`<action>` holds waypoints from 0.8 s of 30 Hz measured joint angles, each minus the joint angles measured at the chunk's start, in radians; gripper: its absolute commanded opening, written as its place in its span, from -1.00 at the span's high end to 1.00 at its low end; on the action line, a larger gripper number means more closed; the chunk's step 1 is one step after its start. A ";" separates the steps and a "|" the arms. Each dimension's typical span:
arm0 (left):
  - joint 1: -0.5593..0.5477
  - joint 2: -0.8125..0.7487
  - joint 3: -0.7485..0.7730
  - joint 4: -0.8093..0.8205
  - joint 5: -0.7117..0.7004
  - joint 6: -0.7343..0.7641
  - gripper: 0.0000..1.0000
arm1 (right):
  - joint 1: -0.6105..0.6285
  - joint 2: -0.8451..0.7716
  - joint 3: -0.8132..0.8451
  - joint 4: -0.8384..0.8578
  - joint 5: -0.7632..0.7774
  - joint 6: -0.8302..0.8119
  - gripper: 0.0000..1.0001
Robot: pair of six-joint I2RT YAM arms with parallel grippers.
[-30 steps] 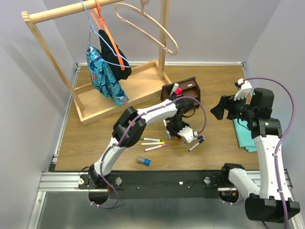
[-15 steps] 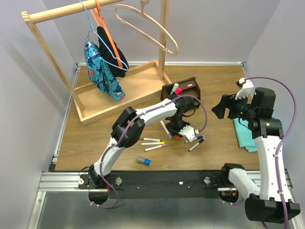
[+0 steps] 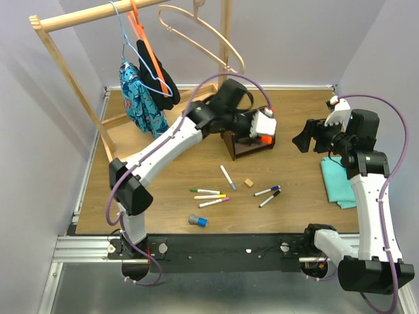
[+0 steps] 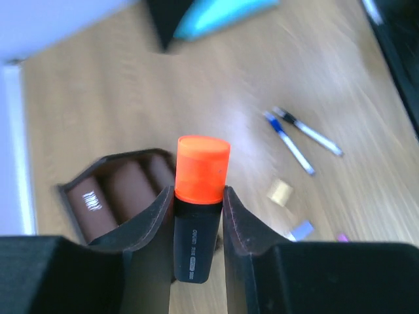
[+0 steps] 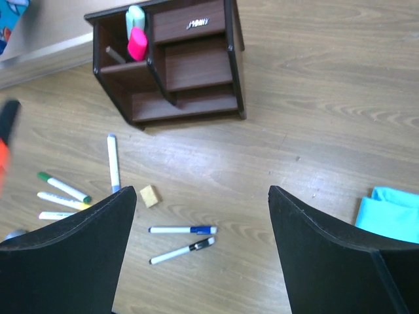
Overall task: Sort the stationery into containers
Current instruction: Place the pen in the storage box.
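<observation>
My left gripper (image 3: 262, 128) is shut on a chunky black highlighter with an orange end (image 4: 200, 190) and holds it in the air just over the dark brown organiser (image 3: 243, 146), which also shows in the left wrist view (image 4: 108, 193). A pink-red highlighter (image 5: 137, 43) stands in the organiser's (image 5: 196, 65) top compartment. Several thin white markers (image 3: 209, 196) lie on the table, with two more (image 3: 268, 194) to the right and one (image 3: 227, 177) in the middle. A tan cube (image 3: 249, 183) lies between them. A grey-blue cylinder (image 3: 197, 220) lies near the front. My right gripper (image 3: 306, 141) is open and empty, high at the right.
A large pale wooden clothes rack (image 3: 167, 121) with hangers and hanging clothes stands at the back left. A teal cloth (image 3: 337, 183) lies at the right under my right arm. Grey walls close the table on three sides.
My left gripper has risen from the table among the markers and swung back to above the organiser, carrying the orange-ended highlighter. The right arm has barely moved.
</observation>
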 measured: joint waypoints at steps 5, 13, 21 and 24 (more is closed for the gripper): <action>0.148 -0.090 -0.206 0.444 0.028 -0.359 1.00 | 0.000 0.042 0.002 0.058 0.014 0.013 -0.77; 0.277 0.024 -0.328 0.937 0.024 -0.736 1.00 | 0.000 0.164 0.068 0.085 0.036 0.011 -0.76; 0.292 0.077 -0.368 1.138 0.024 -0.861 1.00 | 0.000 0.204 0.113 0.092 0.052 0.010 -0.76; 0.298 0.090 -0.376 1.175 0.024 -0.883 1.00 | 0.000 0.208 0.114 0.092 0.056 0.010 -0.76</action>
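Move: My left hand already grips the black, orange-capped pen. The storage box's middle lies about 14 cm ahead of this hand, about level sideways, some 20 cm below; the pink highlighter in its left compartment is about 14 cm ahead, 4 cm left and 13 cm down. The yellow block sits on the table nearly beneath, and the white pen roughly 9 cm left and 1 cm ahead. From my right hand, the box is about 13 cm ahead, 15 cm left. I carry the gripped pen forward about 18 cm with my left hand, rising a little at first and sinking back to the starting height, quick then easing off over the storage box's left compartment. On the way I lift the fingertips from slanting down to nearly level and swing them counter-clockwise some 30 degrees, standing the pen cap-up. My empty right hand goes about 6 cm forward, still open. ##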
